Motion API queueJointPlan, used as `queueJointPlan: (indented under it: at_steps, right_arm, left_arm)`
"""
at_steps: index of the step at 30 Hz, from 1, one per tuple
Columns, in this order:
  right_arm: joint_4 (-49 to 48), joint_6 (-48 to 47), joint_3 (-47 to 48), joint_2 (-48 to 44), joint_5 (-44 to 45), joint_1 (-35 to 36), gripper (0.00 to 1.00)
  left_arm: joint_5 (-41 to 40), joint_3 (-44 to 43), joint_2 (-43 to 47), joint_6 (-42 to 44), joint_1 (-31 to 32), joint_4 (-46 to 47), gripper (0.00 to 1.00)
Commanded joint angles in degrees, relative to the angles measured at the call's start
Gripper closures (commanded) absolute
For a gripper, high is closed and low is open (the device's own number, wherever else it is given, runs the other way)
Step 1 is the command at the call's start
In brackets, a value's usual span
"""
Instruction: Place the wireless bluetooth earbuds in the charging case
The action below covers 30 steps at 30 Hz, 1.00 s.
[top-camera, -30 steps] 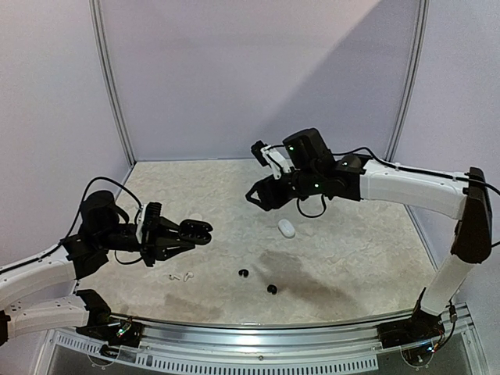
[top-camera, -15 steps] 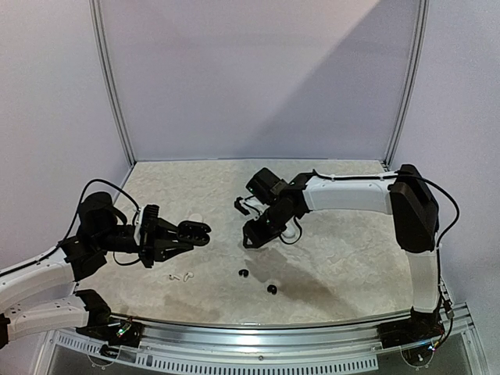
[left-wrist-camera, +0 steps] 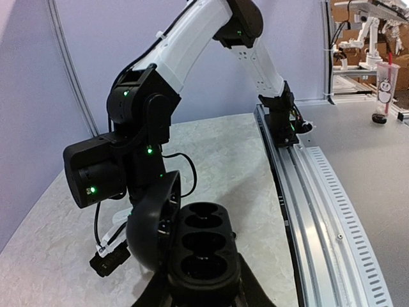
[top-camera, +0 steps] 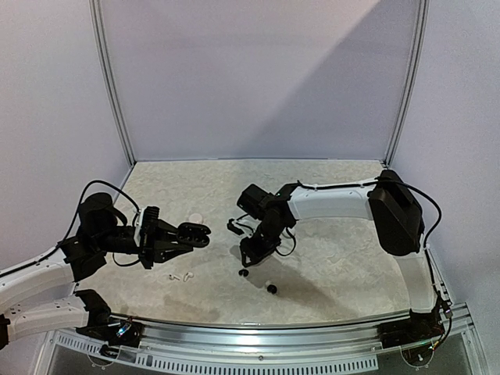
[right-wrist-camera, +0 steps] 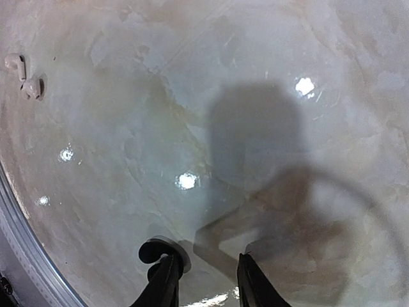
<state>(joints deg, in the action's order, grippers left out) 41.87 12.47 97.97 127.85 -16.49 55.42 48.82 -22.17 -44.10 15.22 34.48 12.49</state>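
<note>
My left gripper [top-camera: 176, 237] is shut on an open black charging case [top-camera: 193, 232], held above the table. In the left wrist view the case [left-wrist-camera: 203, 246] shows empty sockets, with its lid [left-wrist-camera: 148, 224] swung left between my fingers [left-wrist-camera: 203, 298]. My right gripper [top-camera: 248, 261] points down at the table, open. One black earbud [right-wrist-camera: 152, 251] lies against the outer side of its left finger [right-wrist-camera: 167, 284], and nothing sits in the gap [right-wrist-camera: 208, 261]. That bud [top-camera: 243, 273] and a second black earbud [top-camera: 272, 288] lie near the front. Two white earbuds [top-camera: 178, 276] [right-wrist-camera: 24, 75] lie left of them.
A small pale object [top-camera: 195, 219] lies just behind the held case. A metal rail [top-camera: 266, 332] runs along the near table edge. Walls close the back and sides. The right arm [left-wrist-camera: 144, 137] reaches low across the middle of the table.
My right arm has swung down and toward the front left, from high over the table to just above the black earbud, and its jaws have narrowed. The left arm has held still.
</note>
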Motion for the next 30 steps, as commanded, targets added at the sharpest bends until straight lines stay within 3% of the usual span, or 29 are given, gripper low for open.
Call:
queueJointPlan:
  at_steps: [1, 17, 24, 30]
  right_arm:
    - [1.77, -1.28, 1.25, 2.01, -1.55, 0.88, 0.69]
    - [3.78, -1.88, 1.06, 1.51, -3.74, 2.52, 0.75]
    - [3.73, -1.81, 1.16, 1.44, -4.91, 2.71, 0.90]
    - [3.85, -1.41, 0.92, 1.43, -6.50, 2.84, 0.92]
  left_arm:
    - [0.20, 0.86, 0.54, 0.62, 0.85, -0.63, 1.00]
    - [0.12, 0.50, -0.02, 1.44, 0.85, -0.73, 1.00]
    - [0.10, 0.61, 0.37, 1.78, 0.85, -1.62, 1.00]
    - [0.05, 0.59, 0.46, 2.05, 0.85, -1.95, 1.00]
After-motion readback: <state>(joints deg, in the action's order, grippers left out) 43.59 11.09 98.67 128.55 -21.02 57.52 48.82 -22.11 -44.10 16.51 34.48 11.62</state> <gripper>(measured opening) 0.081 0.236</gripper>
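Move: The near one of the two dark earbuds lies about 3 cm back from the right fingertips, 1 cm left and 1 cm below them, with its twin touching it, roughly 1 cm farther left. The other dark bud is some 8 cm back and 6 cm right of this hand; the white earbuds lie 4 cm back and 17 cm left. From the left hand, still holding the open black case, the target is 7 cm ahead, 10 cm right and 22 cm below. Draw the right gripper back about 3 cm, low over the table and nearly level, easing about 1 cm left so the half-open fingertips come down either side of the dark earbud. As the travel slows, close the fingers almost shut and pinch the bud, still at table height; don't lift. ##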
